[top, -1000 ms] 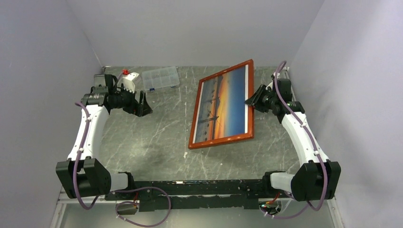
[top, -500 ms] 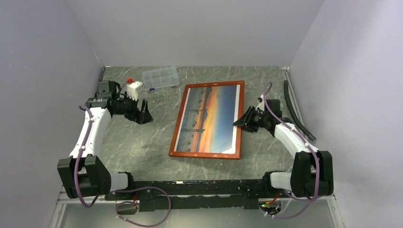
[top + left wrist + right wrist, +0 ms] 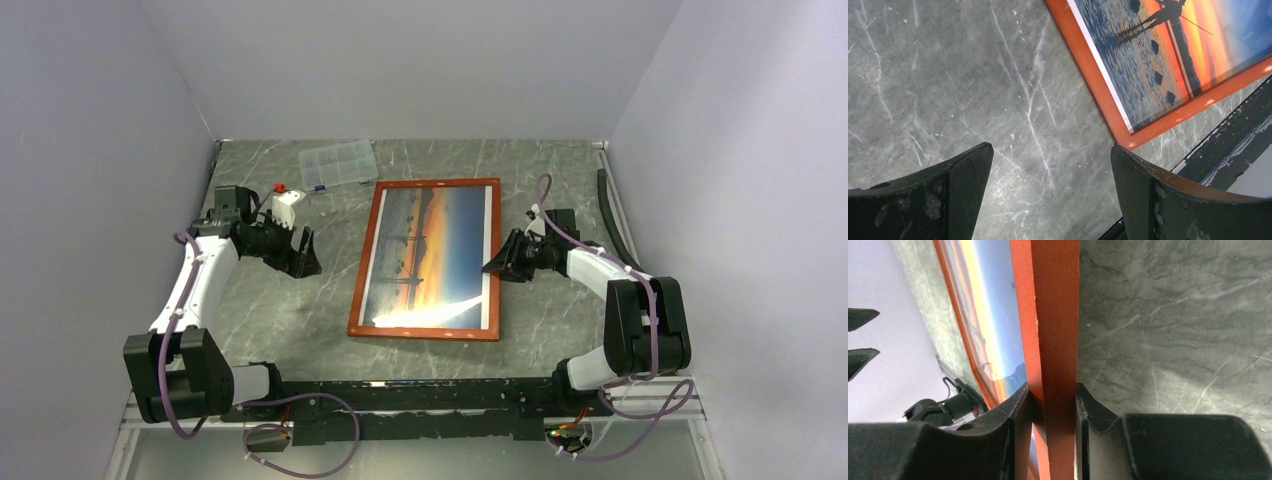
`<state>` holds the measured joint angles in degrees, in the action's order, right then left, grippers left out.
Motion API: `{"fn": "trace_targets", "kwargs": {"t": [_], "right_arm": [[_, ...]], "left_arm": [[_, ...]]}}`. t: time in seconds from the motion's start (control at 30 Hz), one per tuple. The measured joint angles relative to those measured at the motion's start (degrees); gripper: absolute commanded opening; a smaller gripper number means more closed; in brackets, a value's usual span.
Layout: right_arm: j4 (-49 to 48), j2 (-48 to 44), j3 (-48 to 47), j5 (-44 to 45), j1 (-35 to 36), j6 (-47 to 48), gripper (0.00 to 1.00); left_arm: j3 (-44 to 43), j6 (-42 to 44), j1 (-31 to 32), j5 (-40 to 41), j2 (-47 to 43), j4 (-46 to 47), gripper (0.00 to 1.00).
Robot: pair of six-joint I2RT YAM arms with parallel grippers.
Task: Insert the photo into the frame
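The frame [image 3: 362, 262], with its thin reddish-orange border, lies about flat in the middle of the table. The orange-and-blue sunset photo [image 3: 430, 255] shows inside it under glare. My right gripper [image 3: 492, 267] is shut on the frame's right border. In the right wrist view the border [image 3: 1053, 315] runs between the two fingers of that gripper [image 3: 1052, 386], with the photo [image 3: 993, 305] to its left. My left gripper [image 3: 305, 252] hovers open over bare table left of the frame. The left wrist view shows this gripper [image 3: 1052, 147] empty, and the frame's corner [image 3: 1083, 65] and the photo [image 3: 1168, 55] beyond.
A clear plastic compartment box [image 3: 339, 163] sits at the back of the table. A small white part with a red bit is on the left arm's wrist. A black strip [image 3: 618, 225] runs along the right wall. The black base rail [image 3: 400, 390] crosses the near edge.
The frame, raised and tilted at the back right a second ago, has come down leftward and nearer to lie about flat, with the right gripper still on it. The left gripper dropped slightly.
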<state>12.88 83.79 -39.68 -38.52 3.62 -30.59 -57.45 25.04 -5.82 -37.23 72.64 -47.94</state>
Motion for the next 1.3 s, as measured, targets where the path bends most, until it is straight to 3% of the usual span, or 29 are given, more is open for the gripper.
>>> {"fn": "trace_targets", "kwargs": {"t": [0.23, 0.5, 0.53, 0.6, 0.63, 0.9, 1.07, 1.2, 1.3], "right_arm": [[2.2, -0.1, -1.3, 5.7, 0.8, 1.5, 0.40], [4.0, -0.3, 0.9, 13.9, 0.7, 1.7, 0.51], [4.0, -0.3, 0.9, 14.5, 0.7, 1.7, 0.57], [4.0, -0.3, 0.9, 15.8, 0.8, 1.7, 0.96], [4.2, -0.3, 0.9, 16.3, 0.8, 1.7, 0.99], [5.2, -4.3, -0.1, 23.6, 0.9, 1.9, 1.00], [3.7, -16.0, 0.3, 37.2, 0.9, 0.3, 1.00], [-8.9, -26.6, 7.1, 49.3, 0.9, 0.3, 1.00], [-16.8, -28.0, 13.4, 56.2, 0.9, 2.0, 1.00]], "left_arm": [[1.2, 0.7, -0.1, 0.5, -0.1, 1.2, 0.94], [8.2, -0.6, -1.1, 0.7, -2.3, 6.0, 0.94], [8.9, -0.8, -1.3, 0.7, -2.3, 6.4, 0.94], [9.8, -1.3, -1.6, 0.7, -2.3, 7.6, 0.94], [10.1, -1.7, -1.7, 0.7, -2.3, 8.2, 0.94], [11.8, -4.0, -2.1, 1.3, 0.9, 15.3, 0.94], [12.4, -5.8, -2.4, 1.3, 4.4, 19.5, 0.94], [14.1, -8.4, -2.7, 3.1, 4.7, 26.7, 0.94], [17.2, -10.5, -3.1, 4.1, 4.6, 34.3, 0.94]]}}
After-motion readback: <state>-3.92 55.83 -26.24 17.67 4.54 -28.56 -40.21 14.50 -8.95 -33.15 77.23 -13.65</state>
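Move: The right hand still pinches the frame by its right side, with that edge held up a few centimetres off the table. The middle of the frame lies about 14 cm to this hand's left, some 4 cm ahead and 3 cm lower. The clear plastic box is roughly 39 cm left and 30 cm ahead, and the black tube about 32 cm right and 9 cm ahead. From the idle left hand, the frame's middle is about 29 cm right, 5 cm ahead and 12 cm below. The right fingers keep their pinch on the frame's right edge, lower it some 3 cm onto the table while easing right, then open wide and let go. The freed hand swings a further 12 cm or so right, away from the frame, rising and edging forward as it turns clockwise and dips slightly at the end. The open, empty left hand sinks about 7 cm, reaching forward late. ##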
